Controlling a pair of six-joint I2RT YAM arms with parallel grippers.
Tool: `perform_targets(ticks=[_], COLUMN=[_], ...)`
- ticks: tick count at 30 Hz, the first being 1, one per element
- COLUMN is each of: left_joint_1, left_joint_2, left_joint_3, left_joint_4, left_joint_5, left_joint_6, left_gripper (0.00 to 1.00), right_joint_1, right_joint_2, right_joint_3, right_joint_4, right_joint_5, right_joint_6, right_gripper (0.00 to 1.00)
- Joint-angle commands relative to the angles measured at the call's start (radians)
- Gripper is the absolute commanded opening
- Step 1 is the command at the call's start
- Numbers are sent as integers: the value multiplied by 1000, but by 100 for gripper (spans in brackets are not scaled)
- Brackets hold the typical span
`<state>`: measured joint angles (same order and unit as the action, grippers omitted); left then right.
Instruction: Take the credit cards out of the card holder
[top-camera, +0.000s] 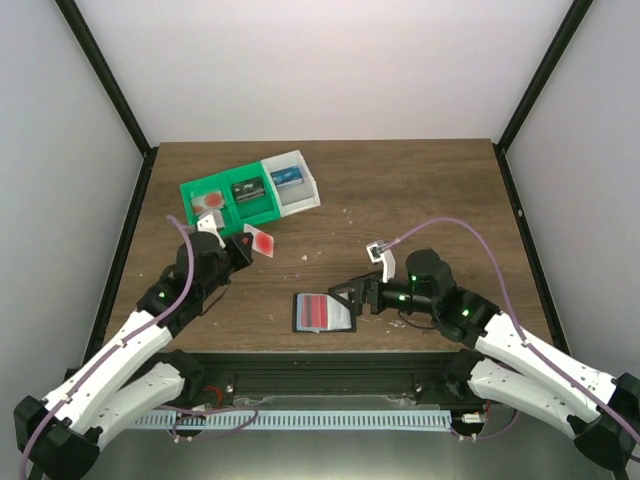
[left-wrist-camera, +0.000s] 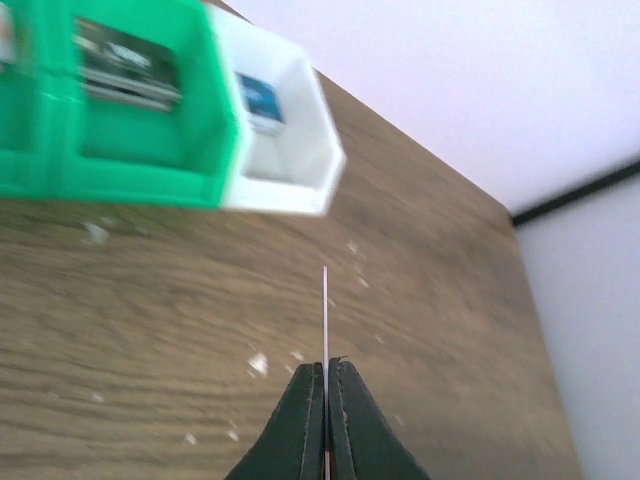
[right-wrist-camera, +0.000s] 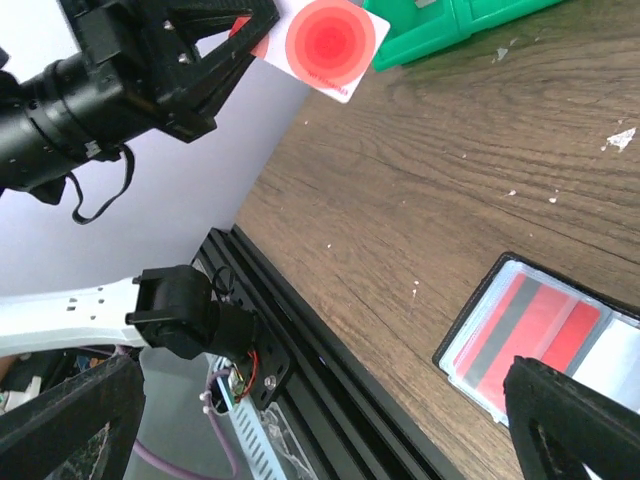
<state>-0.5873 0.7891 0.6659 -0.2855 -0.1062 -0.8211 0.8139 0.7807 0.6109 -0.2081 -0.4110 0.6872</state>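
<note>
The card holder (top-camera: 322, 312) lies open near the table's front edge, with a red card (top-camera: 318, 310) in its pocket. It also shows in the right wrist view (right-wrist-camera: 540, 330). My left gripper (top-camera: 245, 247) is shut on a pale card with a red circle (top-camera: 262, 241) and holds it above the table, in front of the tray. That card shows edge-on in the left wrist view (left-wrist-camera: 325, 310) and flat in the right wrist view (right-wrist-camera: 325, 40). My right gripper (top-camera: 350, 297) is wide open, at the holder's right edge.
A green-and-white three-compartment tray (top-camera: 222, 184) stands at the back left. It holds a red-marked item, a black item (top-camera: 248, 190) and a blue item (top-camera: 286, 179). Small white specks lie on the wood. A black rail runs along the front edge (right-wrist-camera: 330, 350).
</note>
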Motion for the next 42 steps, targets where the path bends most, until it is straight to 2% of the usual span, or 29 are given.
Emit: perform_targets(ticks=[1,10,14,18,25,34,42], left_joint_1=[103,416,545,645,701,707,708], left_joint_2=[43,106,232,302,478,681,802], left_joint_3=[13,8,77,68,84,138,196], left_joint_4=[30,195,214,347,509,615,652], left_joint_5=[-120,-35,91,230,269,267,243], left_joint_6=[-17,68,128,113,85,82,141], left_gripper=[0,0,0,0,0,0,0], right_joint_1=[-4,-4,-4,-4,-3,-4,-4], right_joint_2=[-25,-39,-31,-24,4,31,41], right_joint_3=[-12,9,19,29,83,114,111], right_joint_4=[81,30,23,8,-40,-71,-62], right_joint_5=[38,103,121,131,138,171,199], right_joint_6=[34,-1,-4,-10,-65,-90,-73], right_gripper=[100,100,100,100,100,100,100])
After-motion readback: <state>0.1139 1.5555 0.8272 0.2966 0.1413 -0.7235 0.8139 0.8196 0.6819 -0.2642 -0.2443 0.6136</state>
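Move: The left hand already holds a red-and-white card; the left green compartment, with cards lying in it, is about 23 cm ahead, 21 cm to its left and 19 cm below. The middle compartment with the black cards lies roughly 28 cm ahead and 9 cm left of that hand, the white compartment some 33 cm ahead and 4 cm to its right. From the right hand, the left green compartment is around 34 cm ahead and 43 cm left. Keeping its shut fingers on the card, the left arm first swings left and forward towards the left green compartment, the hand turning some 25 degrees counter-clockwise, then stops going left and reaches on forward while sinking, about 19 cm forward, 18 cm left and 7 to 8 cm down in all, to hold the card above that compartment. The right hand, wide open and empty near the card holder, only drifts about 3 cm forward with a slight turn of the wrist. ##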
